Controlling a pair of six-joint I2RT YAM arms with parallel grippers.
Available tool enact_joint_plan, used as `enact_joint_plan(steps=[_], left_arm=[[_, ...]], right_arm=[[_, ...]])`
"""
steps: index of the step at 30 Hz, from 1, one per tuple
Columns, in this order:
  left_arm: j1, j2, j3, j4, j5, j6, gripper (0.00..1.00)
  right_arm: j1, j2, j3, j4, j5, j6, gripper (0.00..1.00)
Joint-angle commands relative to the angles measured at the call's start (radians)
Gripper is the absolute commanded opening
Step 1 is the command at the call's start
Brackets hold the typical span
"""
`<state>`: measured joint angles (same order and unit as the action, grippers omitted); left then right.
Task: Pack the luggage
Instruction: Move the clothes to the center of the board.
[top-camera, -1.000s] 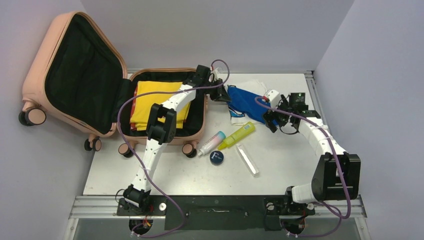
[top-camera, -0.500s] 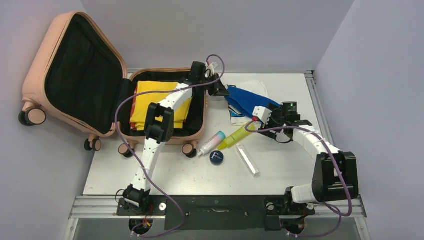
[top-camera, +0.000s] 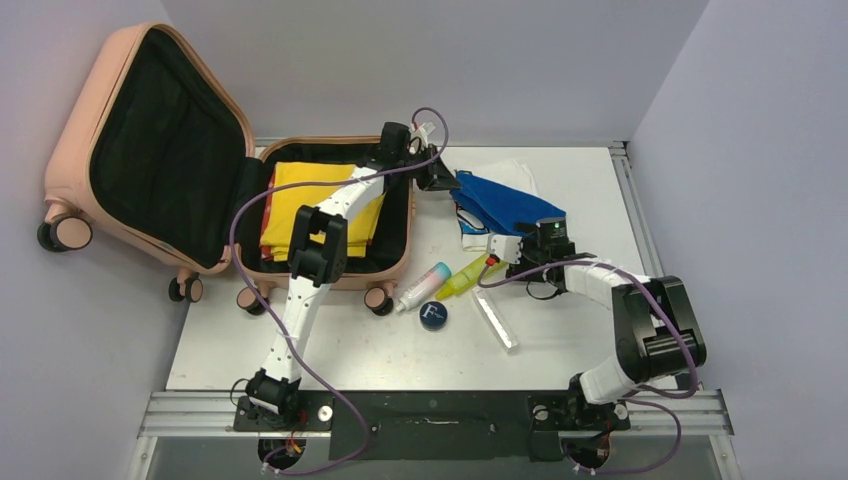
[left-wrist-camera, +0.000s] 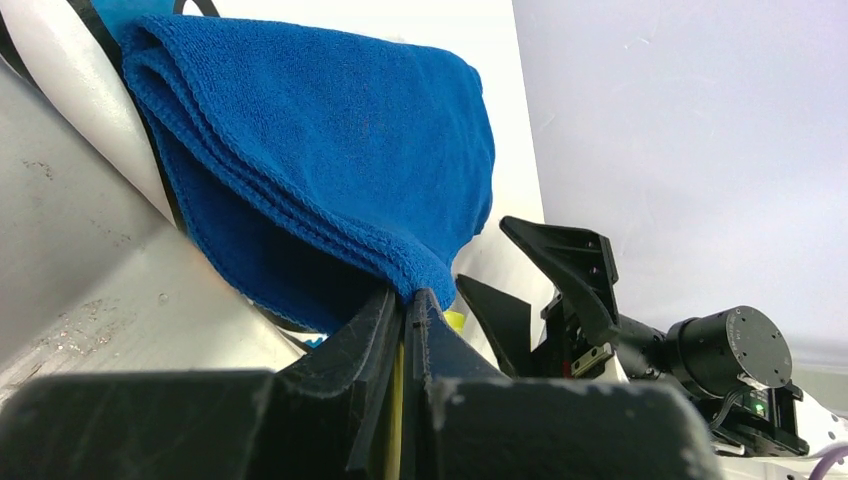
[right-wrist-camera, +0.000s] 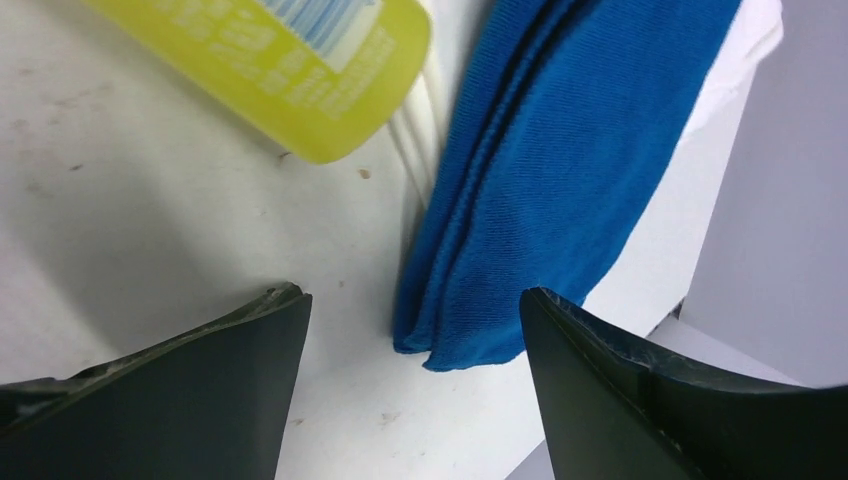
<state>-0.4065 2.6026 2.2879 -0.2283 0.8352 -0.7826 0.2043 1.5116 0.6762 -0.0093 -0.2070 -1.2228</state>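
The luggage (top-camera: 110, 110) is a salmon-pink suitcase lying open at the left, its black-lined lid propped up. A folded yellow garment (top-camera: 320, 205) fills its base. A folded blue towel (top-camera: 505, 205) lies just right of it on a white cloth (top-camera: 505, 170). My left gripper (top-camera: 440, 180) is shut on the blue towel's (left-wrist-camera: 320, 150) far-left corner, the cloth pinched between its tips (left-wrist-camera: 405, 298). My right gripper (top-camera: 520, 258) hovers open low over the table (right-wrist-camera: 410, 300), a corner of the blue towel (right-wrist-camera: 570, 170) and the end of a yellow tube (right-wrist-camera: 300, 70) just ahead of its fingers.
The yellow tube (top-camera: 475, 272), a pink-and-teal tube (top-camera: 424, 285), a dark round tin (top-camera: 433, 316) and a clear flat case (top-camera: 495, 318) lie on the table's middle. Walls close in behind and on the right.
The left gripper has closed on the towel's corner and risen slightly. The right arm has swung left and nearer, from the towel's right side to its near corner by the yellow tube.
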Motion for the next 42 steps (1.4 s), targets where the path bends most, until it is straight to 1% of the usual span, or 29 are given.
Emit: enact_joint_plan(steps=[1,5,7,11,12,17,18,26,31,36,42], left_arm=[[0.001,-0.02,0.003,0.065,0.027,-0.015,0.0],[0.001,-0.021,0.001,0.073,0.029,-0.025,0.0],[0.003,-0.024,-0.002,0.076,0.033,-0.027,0.0],[0.004,-0.031,-0.004,0.077,0.033,-0.033,0.0],[0.006,-0.03,-0.003,0.077,0.033,-0.034,0.0],[0.012,-0.035,-0.006,0.083,0.035,-0.043,0.0],[0.012,-0.036,-0.006,0.085,0.035,-0.047,0.0],[0.014,-0.044,-0.001,0.145,0.049,-0.1,0.0],[0.013,-0.048,-0.019,0.262,0.087,-0.173,0.0],[-0.003,-0.049,-0.026,0.301,0.115,-0.195,0.0],[-0.051,-0.048,-0.051,0.363,0.154,-0.239,0.0]], right_arm=[[0.0,0.048,-0.009,0.105,0.084,-0.016,0.76],[-0.003,0.086,0.002,0.105,0.108,-0.013,0.66],[-0.006,0.104,0.011,0.097,0.121,-0.011,0.57],[-0.016,0.127,0.039,0.063,0.136,0.003,0.27],[-0.019,0.128,0.046,0.053,0.136,0.011,0.23],[-0.026,0.094,0.065,0.015,0.116,0.012,0.07],[-0.026,0.086,0.069,0.013,0.115,0.008,0.06],[-0.056,0.045,0.152,-0.042,0.1,0.049,0.05],[-0.12,0.014,0.215,-0.083,0.047,0.07,0.05],[-0.17,-0.018,0.244,-0.114,0.028,0.052,0.05],[-0.201,-0.061,0.243,-0.172,0.005,0.013,0.05]])
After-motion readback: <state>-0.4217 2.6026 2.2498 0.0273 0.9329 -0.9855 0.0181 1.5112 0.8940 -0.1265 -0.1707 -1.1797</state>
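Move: The free right-hand corner of the blue cloth lies about 2 cm ahead of the right hand, 2 cm to its right and 2 cm below. From the same hand, the yellow bottle's middle sits some 5 cm back and 16 cm left at nearly its height, and the white cloth under the blue one about 10 cm ahead, 10 cm left and 3 cm below. The left hand already holds the blue cloth's other end; the free corner is roughly 11 cm back, 20 cm right and 9 cm below it. The right fingers pinch the blue cloth's free corner after a short dip forward, right and down, closing from wide open to shut. Holding the corner, that hand then lifts about 8 cm while drawing right and slightly forward, turning a little clockwise. The left hand keeps its grip and waits, then late on rises some 3 cm and drifts right. ##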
